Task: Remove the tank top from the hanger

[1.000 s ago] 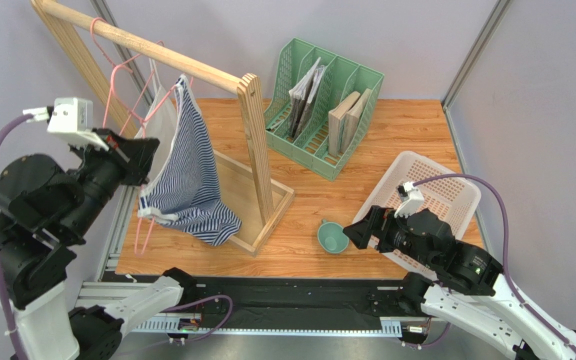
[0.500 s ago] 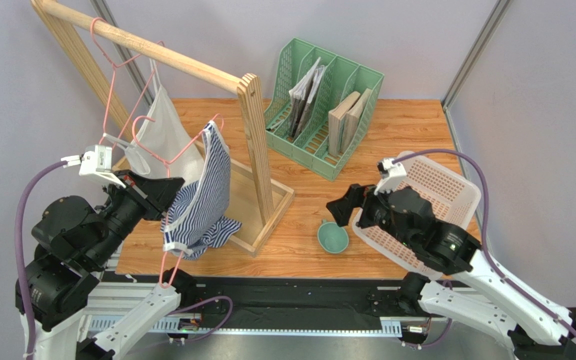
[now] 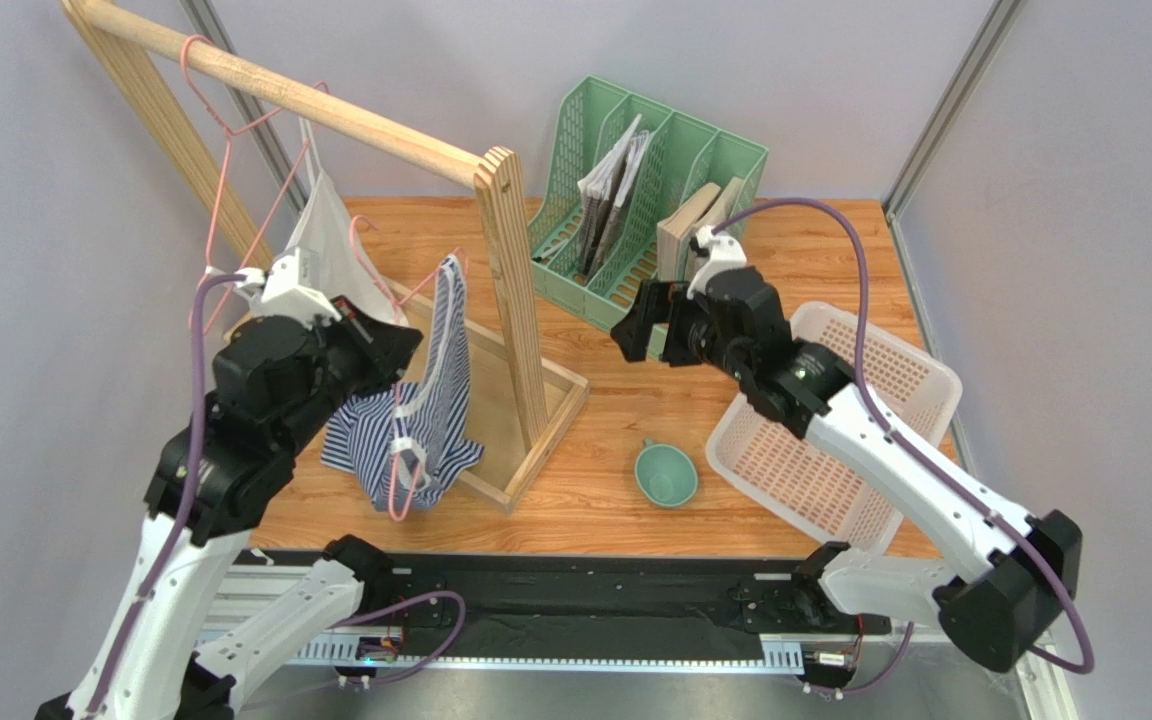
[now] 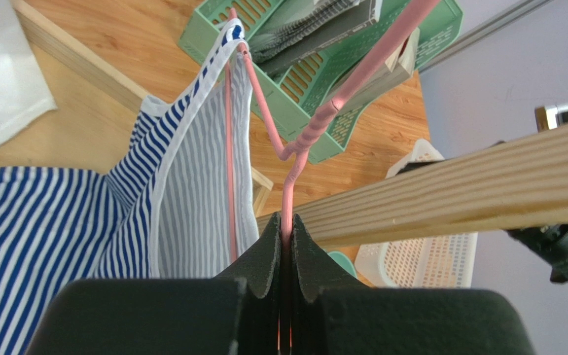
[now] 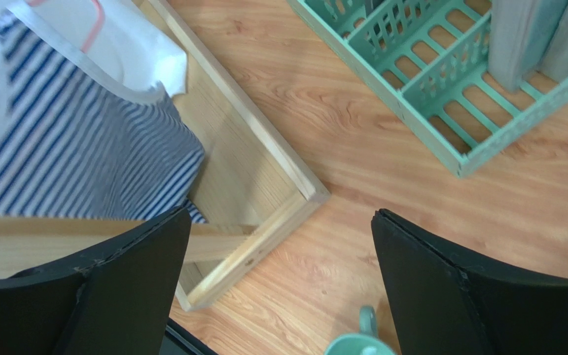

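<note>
The blue-and-white striped tank top (image 3: 405,413) hangs from a pink wire hanger (image 3: 420,285), in the air just left of the wooden rack's post (image 3: 515,300). My left gripper (image 3: 384,339) is shut on the hanger. The left wrist view shows its jaws (image 4: 288,222) pinching the hanger's pink wire neck (image 4: 305,140), with the tank top (image 4: 176,192) draped to the left. My right gripper (image 3: 630,333) hovers right of the post, open and empty. In the right wrist view its wide-apart fingers (image 5: 281,214) frame bare table, with the tank top (image 5: 65,163) at the upper left.
A white garment (image 3: 319,240) hangs on a second pink hanger from the rack's rail (image 3: 312,105). A green file organizer (image 3: 642,210) stands at the back. A teal cup (image 3: 665,473) and a white basket (image 3: 838,435) sit at the front right. The rack's base frame (image 5: 265,170) lies below my right gripper.
My left arm has carried the hanger and tank top down and rightward toward the post. My right gripper has swung up and left from beside the cup to near the rack, still open.
</note>
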Robot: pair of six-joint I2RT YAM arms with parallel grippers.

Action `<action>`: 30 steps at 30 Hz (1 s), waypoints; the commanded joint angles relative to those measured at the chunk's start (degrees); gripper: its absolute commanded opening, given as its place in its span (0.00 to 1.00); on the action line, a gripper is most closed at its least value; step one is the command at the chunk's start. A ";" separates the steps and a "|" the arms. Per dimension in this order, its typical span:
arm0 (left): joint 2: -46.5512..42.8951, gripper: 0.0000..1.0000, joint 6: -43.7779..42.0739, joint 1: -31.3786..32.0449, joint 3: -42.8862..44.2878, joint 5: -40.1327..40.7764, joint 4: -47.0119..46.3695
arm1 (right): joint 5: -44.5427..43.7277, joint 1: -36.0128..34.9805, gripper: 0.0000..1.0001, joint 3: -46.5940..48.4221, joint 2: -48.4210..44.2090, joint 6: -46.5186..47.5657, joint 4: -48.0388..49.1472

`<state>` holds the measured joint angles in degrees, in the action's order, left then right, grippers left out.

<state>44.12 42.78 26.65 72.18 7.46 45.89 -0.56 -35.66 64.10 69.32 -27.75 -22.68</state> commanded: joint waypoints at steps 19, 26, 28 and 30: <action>9.23 0.00 1.16 -11.98 -1.87 -28.82 -17.24 | 40.99 1.74 0.84 42.52 39.66 4.63 3.86; 7.39 0.00 0.55 -11.98 -1.25 -28.30 -15.57 | 38.35 0.24 0.77 44.80 43.26 4.02 4.13; 6.77 0.00 0.28 -11.98 -1.43 -27.59 -15.04 | 37.83 0.24 0.71 45.85 44.49 3.49 4.13; 6.07 0.00 -0.07 -11.89 -1.52 -26.72 -14.34 | 37.12 0.15 0.67 46.29 45.11 2.88 4.13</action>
<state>52.45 44.40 14.96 68.64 -19.97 32.38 38.00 -35.46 106.91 112.95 -24.16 -19.16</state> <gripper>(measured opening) 0.017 0.704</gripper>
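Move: The right hand, empty and wide open, goes for the tank top's strap on the far shoulder end of the pink hanger, about 23 cm to its left, 7 cm ahead and some 4 cm higher. The rack post stands between, 15 cm left and 4 cm ahead; the green organizer's middle is roughly 22 cm ahead, 15 cm lower. From the left hand, shut on the hanger, that strap lies 9 cm ahead, 4 cm right and a little lower, the post 7 cm ahead, 10 cm right. The right hand sweeps about 18 cm left and 7 cm forward to the far side of the rack post, arching up some 6 cm and then sinking most of that, turning counter-clockwise so its fingers point across at the strap end and closing part of the way around it. The left hand keeps its pinch on the hanger and brings the strap end to meet it, going forward and right about 5 cm while turning some 15 degrees clockwise, then easing back a couple of centimetres. ##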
